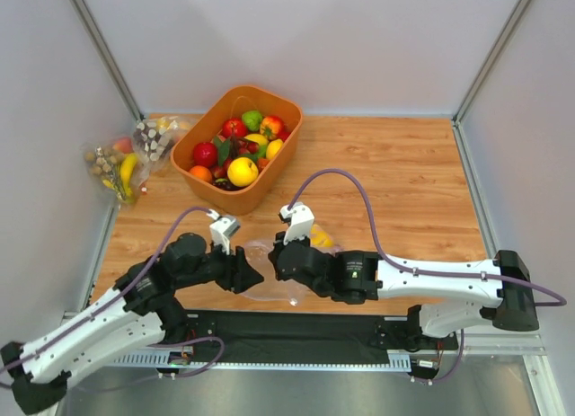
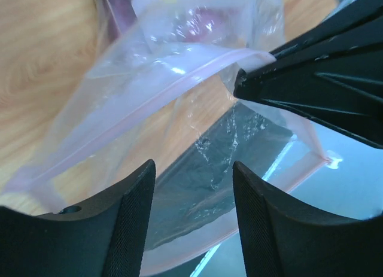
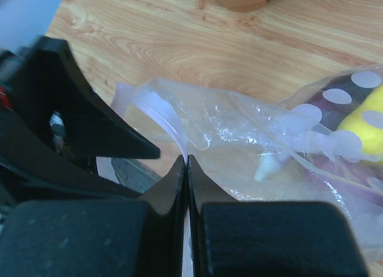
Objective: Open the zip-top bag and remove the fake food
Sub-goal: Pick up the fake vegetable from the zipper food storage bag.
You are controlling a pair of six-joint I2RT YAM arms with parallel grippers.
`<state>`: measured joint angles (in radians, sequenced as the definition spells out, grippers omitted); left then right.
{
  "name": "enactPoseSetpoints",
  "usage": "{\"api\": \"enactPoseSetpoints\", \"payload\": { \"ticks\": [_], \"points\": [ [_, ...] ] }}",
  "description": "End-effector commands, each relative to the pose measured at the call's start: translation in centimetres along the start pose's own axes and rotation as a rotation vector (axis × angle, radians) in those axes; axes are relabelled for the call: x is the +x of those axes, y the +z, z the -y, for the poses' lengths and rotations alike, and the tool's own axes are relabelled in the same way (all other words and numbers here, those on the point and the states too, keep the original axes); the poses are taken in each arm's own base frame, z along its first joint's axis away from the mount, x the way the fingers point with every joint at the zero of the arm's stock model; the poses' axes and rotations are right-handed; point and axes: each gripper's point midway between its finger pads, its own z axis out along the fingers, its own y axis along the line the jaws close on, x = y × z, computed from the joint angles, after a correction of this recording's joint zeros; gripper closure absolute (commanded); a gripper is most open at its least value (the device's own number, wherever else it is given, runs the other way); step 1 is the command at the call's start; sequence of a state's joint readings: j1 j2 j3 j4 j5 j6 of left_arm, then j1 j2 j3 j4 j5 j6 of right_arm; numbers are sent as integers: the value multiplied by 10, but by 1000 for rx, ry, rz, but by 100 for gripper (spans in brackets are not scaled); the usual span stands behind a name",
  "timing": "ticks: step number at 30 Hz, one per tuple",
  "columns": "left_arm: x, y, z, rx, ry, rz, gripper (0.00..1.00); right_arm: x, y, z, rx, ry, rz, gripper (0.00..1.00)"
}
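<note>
The clear zip-top bag (image 1: 268, 270) lies at the table's near edge between both grippers. My right gripper (image 1: 275, 258) is shut on the pink zip strip of one lip (image 3: 157, 112); its closed tips (image 3: 187, 160) pinch the film. My left gripper (image 1: 255, 276) faces it from the left, jaws apart (image 2: 192, 168), with the bag's other lip and strip (image 2: 179, 241) lying across the gap. Neither left pad visibly touches the film. The mouth (image 2: 197, 133) gapes slightly. Fake food shows inside: a yellow piece (image 3: 359, 124) (image 1: 321, 239) and a purple piece (image 3: 335, 91).
An orange basket (image 1: 191, 145) full of plastic fruit stands at the back centre. Two clear bags with a banana and nuts (image 1: 119, 164) lie by the left wall. A black mat (image 1: 296, 328) runs along the near edge beneath the grippers. Walls close in on three sides.
</note>
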<state>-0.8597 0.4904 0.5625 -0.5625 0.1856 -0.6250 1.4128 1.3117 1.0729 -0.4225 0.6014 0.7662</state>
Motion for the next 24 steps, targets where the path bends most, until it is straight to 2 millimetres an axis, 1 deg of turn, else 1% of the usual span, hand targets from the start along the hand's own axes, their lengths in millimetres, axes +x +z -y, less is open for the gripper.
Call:
{"api": "enactPoseSetpoints", "payload": {
  "ticks": [1,2,3,5,6,7,8,9,10,11,12,14,15,17,18,19,20,21,22,23,24],
  "points": [
    [-11,18,4,-68,56,18,38,-7,-4,1,18,32,33,100],
    [-10,25,-5,-136,68,10,37,-10,-6,1,20,34,41,100],
    [-8,28,1,-131,88,4,36,-11,-7,3,25,34,42,100],
    [-8,35,-1,-160,101,10,32,-15,-13,4,22,37,52,100],
    [-5,43,2,-150,110,6,30,-15,-15,5,22,39,55,100],
    [-5,47,4,-144,110,8,27,-15,-16,6,21,46,58,100],
    [-5,51,3,-156,113,18,21,-17,-20,5,10,55,61,100],
    [-1,60,6,-153,122,12,19,-15,-21,8,11,56,62,100],
    [0,64,7,-153,127,11,18,-15,-21,8,11,59,63,100],
    [-3,69,11,-142,127,30,15,-14,-23,8,8,64,62,100],
    [4,77,10,-146,129,14,12,-11,-24,12,15,65,58,99],
    [4,89,13,-137,128,31,11,-10,-25,16,30,63,57,99],
    [4,91,12,-142,126,34,10,-7,-26,22,51,52,47,95],
    [3,100,10,-156,132,45,9,-12,-33,33,81,64,63,89],
    [4,102,8,-163,135,45,9,-10,-37,43,112,51,57,81],
    [4,104,7,-170,142,46,9,-14,-44,53,129,61,79,77],
    [6,109,5,-179,146,42,8,-14,-49,64,155,73,84,73],
    [8,111,2,-189,150,37,8,-15,-53,71,163,85,96,66],
    [10,113,0,-195,152,32,8,-18,-59,80,180,97,118,63],
    [12,116,-3,-209,154,28,7,-20,-68,90,174,123,139,60],
    [13,118,-4,-210,155,27,7,-20,-73,99,189,141,147,54]
  ]
}}
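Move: The purple vegetable inside the bag is roughly 8 cm ahead of the left hand, 12 cm to its right and 12 cm below. From the right hand it is about 5 cm ahead, 7 cm right and 15 cm down. Counted from the left hand, the yellow pepper is some 12 cm ahead, 14 cm right and 12 cm below, and the bag rim still pinched by the right fingers is about 5 cm ahead, 5 cm right and a touch higher. Rightward and down, with a smaller push forward, the left hand goes about 8 cm right and 7 cm down, in at the bag's mouth beneath the upper rim towards the purple vegetable, rolling some 15 degrees and opening almost fully. The right hand first keeps its pinch nearly in place, then draws about 9 cm right, its fingers parting to let go of the rim. ##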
